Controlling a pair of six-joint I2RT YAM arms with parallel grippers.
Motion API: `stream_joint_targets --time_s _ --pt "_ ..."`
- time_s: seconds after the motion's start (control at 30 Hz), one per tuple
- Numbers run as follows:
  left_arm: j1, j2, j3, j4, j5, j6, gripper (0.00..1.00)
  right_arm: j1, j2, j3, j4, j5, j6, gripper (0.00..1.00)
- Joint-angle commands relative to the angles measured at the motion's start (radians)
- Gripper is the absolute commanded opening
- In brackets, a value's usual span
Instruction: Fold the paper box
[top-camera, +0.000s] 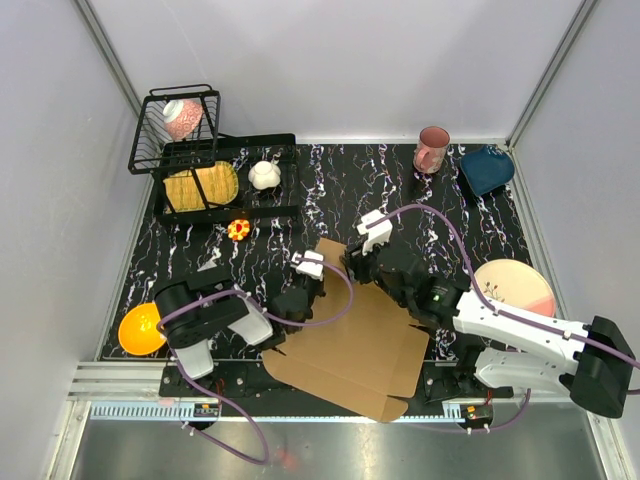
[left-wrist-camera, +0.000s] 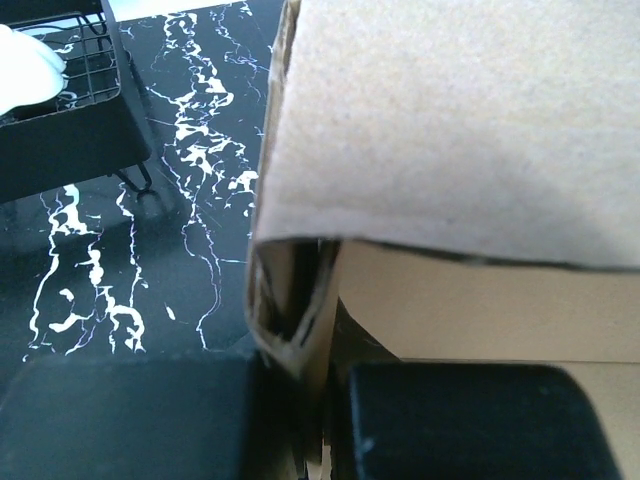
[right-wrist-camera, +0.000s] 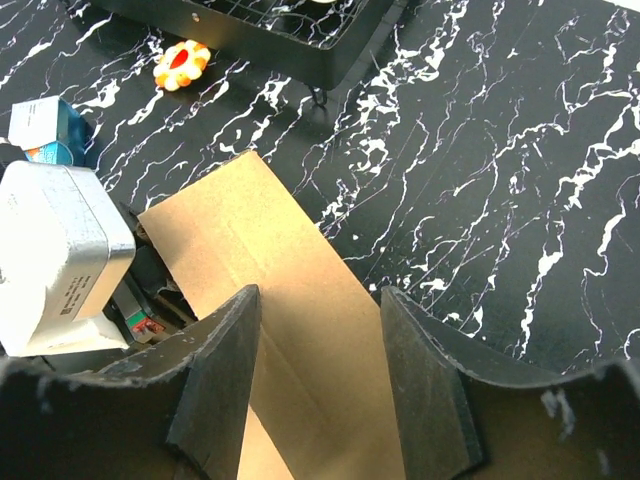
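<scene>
The paper box (top-camera: 350, 340) is a brown cardboard sheet with flaps, partly folded up at the table's near middle. Its far-left edge is folded up. My left gripper (top-camera: 305, 282) is at that edge. In the left wrist view the gripper (left-wrist-camera: 320, 380) is shut on the doubled cardboard edge, and a wide flap of the paper box (left-wrist-camera: 450, 130) leans over it. My right gripper (top-camera: 356, 262) hovers over the sheet's far corner. In the right wrist view the gripper (right-wrist-camera: 320, 295) stands open, and a flap of the paper box (right-wrist-camera: 250, 230) lies below and between the fingers, held by neither.
A black dish rack (top-camera: 215, 170) with a yellow plate, a white object and a wire basket stands at the back left. A small orange toy (top-camera: 238, 229) lies near it. There is a pink mug (top-camera: 432, 148), a blue bowl (top-camera: 487, 168), a pink plate (top-camera: 515, 285) and an orange bowl (top-camera: 140, 328).
</scene>
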Motion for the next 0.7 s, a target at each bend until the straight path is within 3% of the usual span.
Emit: stream_joint_targets --time_s 0.0,0.2,0.3,0.33,0.53,0.67 --pt "-0.001 -0.054 -0.039 0.336 -0.052 0.007 0.0 0.009 0.022 0.054 -0.138 -0.047 0.036 0.63" --pt "-0.001 -0.254 -0.048 -0.007 -0.073 -0.115 0.0 0.009 -0.025 0.212 -0.27 0.119 0.102 0.74" --pt "-0.001 -0.357 0.007 -0.318 -0.084 -0.201 0.0 0.009 -0.067 0.267 -0.316 0.18 0.102 0.84" --pt "-0.002 -0.397 0.057 -0.515 -0.095 -0.229 0.0 0.009 -0.076 0.302 -0.354 0.203 0.097 0.89" --pt "0.004 -0.42 0.231 -1.01 -0.078 -0.367 0.0 0.009 -0.159 0.396 -0.471 0.419 0.034 1.0" --pt "0.034 -0.385 0.3 -1.19 0.024 -0.436 0.0 0.009 -0.216 0.425 -0.491 0.458 0.02 1.0"
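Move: My left fingers already pinch the box's far-left corner, right at the hand point; the middle of the far wall lies about 14 cm to their right and 5 cm back, at similar height. From my half-open right hand that wall's middle is roughly 8 cm right, 2 cm back and 11 cm below. The pinched corner is some 6 cm left of my right hand, 3 cm ahead and 11 below. The flower toy sits 17 cm left and 13 ahead of my left hand, 8 lower. I pull my right hand up about 14 cm and then also some 9 cm to the right, clear above the far wall and away from the pinched corner, opening the fingers wide and turning the hand clockwise by some 20 degrees. My left hand keeps its pinch, lifts the corner about 6 cm before easing down slightly, and tips its fingers down while turning a little counter-clockwise. ##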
